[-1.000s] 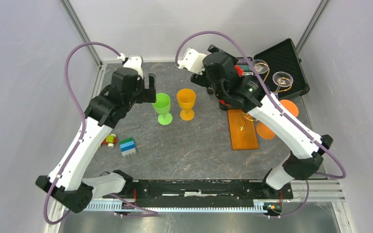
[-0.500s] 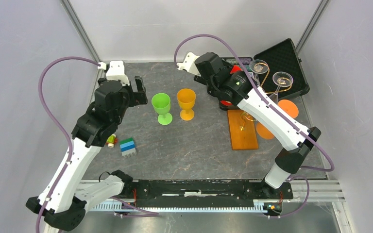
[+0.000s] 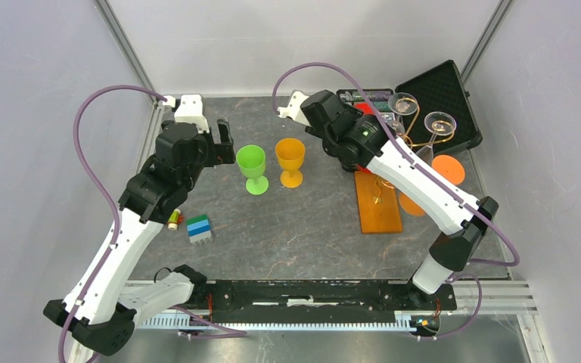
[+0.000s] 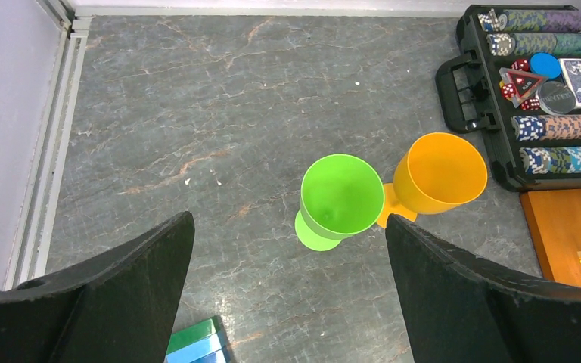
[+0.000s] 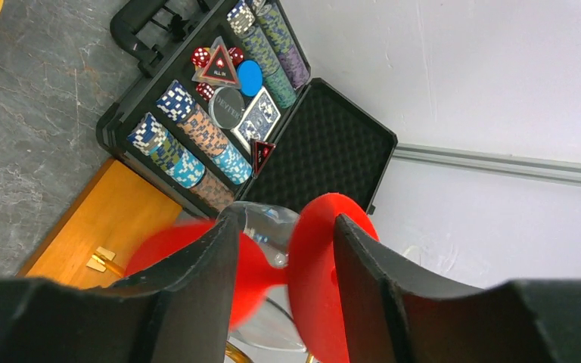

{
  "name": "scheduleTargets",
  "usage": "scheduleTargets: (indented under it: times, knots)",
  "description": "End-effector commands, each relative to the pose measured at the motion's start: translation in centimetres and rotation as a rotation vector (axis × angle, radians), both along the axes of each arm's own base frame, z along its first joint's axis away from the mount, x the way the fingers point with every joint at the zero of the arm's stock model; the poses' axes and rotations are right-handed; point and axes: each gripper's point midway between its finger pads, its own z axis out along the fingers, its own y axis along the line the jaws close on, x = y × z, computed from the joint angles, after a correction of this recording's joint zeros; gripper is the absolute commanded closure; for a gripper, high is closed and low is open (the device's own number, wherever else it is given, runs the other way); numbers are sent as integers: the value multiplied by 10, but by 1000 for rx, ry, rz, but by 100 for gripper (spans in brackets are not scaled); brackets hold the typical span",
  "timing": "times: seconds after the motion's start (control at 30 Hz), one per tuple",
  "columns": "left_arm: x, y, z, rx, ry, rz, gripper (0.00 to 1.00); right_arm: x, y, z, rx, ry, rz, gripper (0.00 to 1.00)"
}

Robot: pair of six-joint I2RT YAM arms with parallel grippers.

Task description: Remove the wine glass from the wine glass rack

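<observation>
The wine glass rack is a gold wire stand [image 3: 422,138] on an orange-brown wooden base [image 3: 379,208] at the right. A red wine glass [image 5: 316,281] hangs on it, with its stem and round foot between my right gripper's [image 5: 286,221] fingers. Those fingers are closing on it, but the gripper is not yet shut on the red glass. In the top view the right wrist covers this spot and only bits of red [image 3: 364,108] show. My left gripper [image 4: 287,221] hangs wide open and empty above the table, near a green cup [image 4: 342,195].
An orange cup [image 3: 290,156] stands beside the green cup [image 3: 252,162]. Two clear glasses [image 3: 403,102] and two orange ones [image 3: 448,168] hang on the rack. An open black case [image 5: 197,144] of chips and cards lies behind. Stacked blocks [image 3: 199,228] lie at the left.
My right gripper's jaws have narrowed onto the red glass and its wrist has moved a little lower. The left arm has moved only slightly, still open.
</observation>
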Motion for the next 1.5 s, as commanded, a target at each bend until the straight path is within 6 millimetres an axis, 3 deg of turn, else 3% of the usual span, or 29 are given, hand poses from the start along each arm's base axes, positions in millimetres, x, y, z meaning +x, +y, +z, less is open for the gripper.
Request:
scheduleTargets:
  times: [0.0,0.23,0.37,0.53,0.93,1.13,1.47]
  knots:
    - [5,-4,10,-53,-35,5,0,-10,-7,11,36,-14,4,49]
    - [4,-5,10,-55,-37,2,0,-10,-7,21,46,-40,22,70]
    - [4,-5,9,-54,-35,1,0,-13,-2,27,69,-47,62,76]
    - [5,-6,9,-56,-35,-2,0,-13,-2,33,74,-67,69,100]
    - [5,-7,11,-57,-39,-5,0,-4,-17,62,50,-251,19,100]
    - [5,-6,12,-57,-42,-6,0,2,-19,60,15,-320,13,100]
    - [5,-6,11,-54,-40,-4,0,7,-19,76,16,-438,9,100]
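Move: The red wine glass hangs foot-up, its foot already between the right hand's half-open fingers, its middle about 3 cm to the right and 1 cm back, roughly level. The nearer clear glass has its foot some 12 cm to that hand's right and 1 cm ahead, level; the gold rack's hub is about 11 cm right, 8 cm back and 5 cm lower. From the left hand the red foot lies about 35 cm right and 6 cm ahead, level. The red glass's foot gets pinched on its two faces as the right hand rises about 3.5 cm and its half-open fingers shut completely. Keeping that grip, the hand then eases about 2 cm forward while the wrist tips its fingers upward, nearly 20 degrees in all. ##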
